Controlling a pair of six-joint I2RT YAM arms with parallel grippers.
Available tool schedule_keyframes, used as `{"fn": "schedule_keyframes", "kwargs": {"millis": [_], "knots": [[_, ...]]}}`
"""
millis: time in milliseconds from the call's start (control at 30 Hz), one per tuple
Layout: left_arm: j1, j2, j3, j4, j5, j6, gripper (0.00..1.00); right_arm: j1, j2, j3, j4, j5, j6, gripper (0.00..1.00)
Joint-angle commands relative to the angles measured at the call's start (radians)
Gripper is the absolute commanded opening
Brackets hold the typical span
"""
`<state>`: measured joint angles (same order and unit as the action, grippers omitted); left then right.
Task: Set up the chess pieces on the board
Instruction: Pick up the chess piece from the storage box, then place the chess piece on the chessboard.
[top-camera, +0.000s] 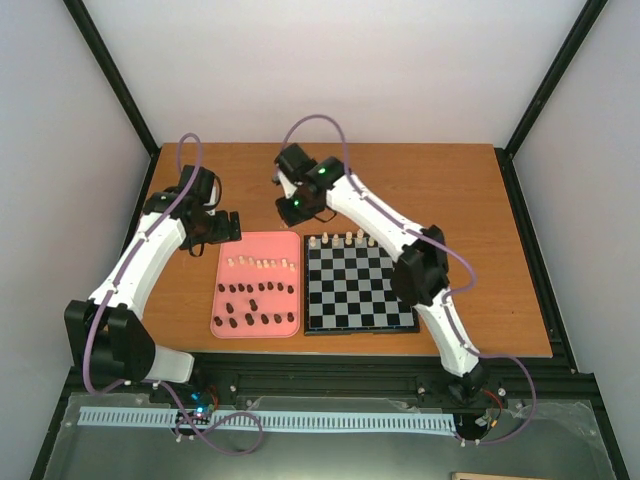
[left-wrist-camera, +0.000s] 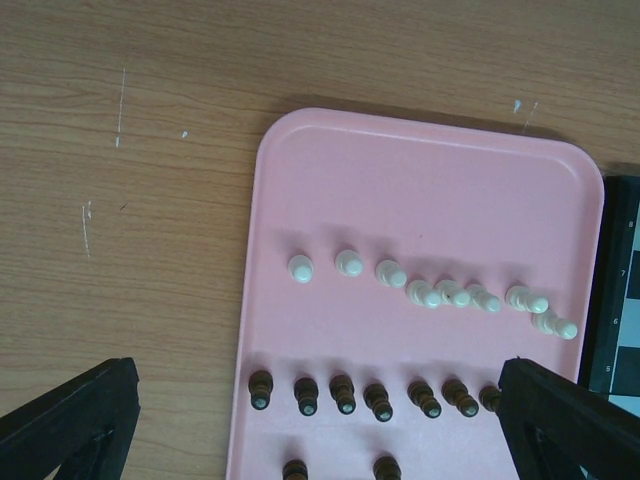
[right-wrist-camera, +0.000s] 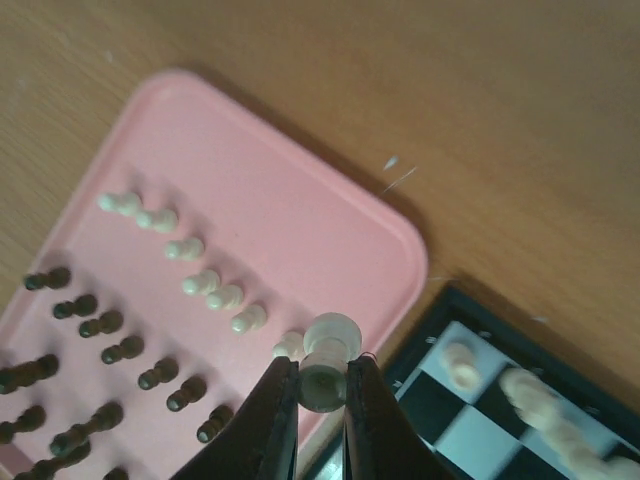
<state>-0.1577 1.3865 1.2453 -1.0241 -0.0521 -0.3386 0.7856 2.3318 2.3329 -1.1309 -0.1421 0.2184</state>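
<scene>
My right gripper (right-wrist-camera: 323, 385) is shut on a cream chess piece (right-wrist-camera: 330, 352), held in the air over the pink tray's (right-wrist-camera: 300, 200) corner nearest the board (right-wrist-camera: 470, 420). More cream pieces (left-wrist-camera: 430, 293) stand in a row on the tray, with dark brown pieces (left-wrist-camera: 362, 394) in rows nearer me. The board (top-camera: 360, 290) lies right of the tray, with several cream pieces (top-camera: 345, 239) along its far edge. My left gripper (left-wrist-camera: 320, 420) hangs open above the tray's left part, nothing between its fingers. In the top view the right gripper (top-camera: 290, 210) hovers just beyond the tray's far right corner.
The pink tray (top-camera: 232, 325) and the board lie side by side on the wooden table (top-camera: 470, 200). A black frame rail (top-camera: 330, 372) runs along the table's near edge, with the arm bases behind it.
</scene>
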Motion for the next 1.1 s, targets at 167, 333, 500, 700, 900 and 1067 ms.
{"fn": "schedule_keyframes", "kwargs": {"millis": [167, 333, 500, 700, 900, 1067], "knots": [[0.004, 0.036, 0.039, 0.019, -0.002, 0.012, 1.0, -0.157, -0.258, -0.191, -0.023, 0.171, 0.011, 0.03], [0.004, 0.064, 0.055, 0.017, 0.006, 0.008, 1.0, -0.281, -0.368, -0.426, 0.028, 0.218, 0.007, 0.03], [0.004, 0.084, 0.055, 0.024, 0.007, 0.004, 1.0, -0.371, -0.434, -0.588, 0.057, 0.239, -0.004, 0.03], [0.004, 0.106, 0.051, 0.032, 0.013, 0.007, 1.0, -0.42, -0.47, -0.723, 0.11, 0.239, -0.003, 0.03], [0.004, 0.121, 0.059, 0.033, 0.014, 0.007, 1.0, -0.432, -0.453, -0.776, 0.128, 0.238, -0.006, 0.03], [0.004, 0.121, 0.057, 0.033, 0.018, 0.008, 1.0, -0.446, -0.443, -0.814, 0.151, 0.224, -0.01, 0.03]]}}
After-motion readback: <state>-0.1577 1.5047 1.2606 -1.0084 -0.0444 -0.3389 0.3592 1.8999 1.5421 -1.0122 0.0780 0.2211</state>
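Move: The right hand holds a white chess piece in the air. The board's empty far-right corner square is about 27 cm right, 2 cm ahead and 12 cm below; the white knight stands roughly 3 cm left of that square, and the far-left white piece about 6 cm right of this hand and 2 cm ahead. The left hand's nearest white pawn is some 4 cm straight ahead and 13 cm below, the corner square about 42 cm right and 10 cm ahead. Carry the held white piece about 28 cm right over the board's far row, first rising some 8 cm, then sinking about 13 cm towards the empty far-right corner; turn the wrist clockwise about 30 degrees, bring the fingers nearer upright and keep the pinch. Meanwhile lower the open left gripper 3 cm and ease it slightly forward towards the white pawns. ##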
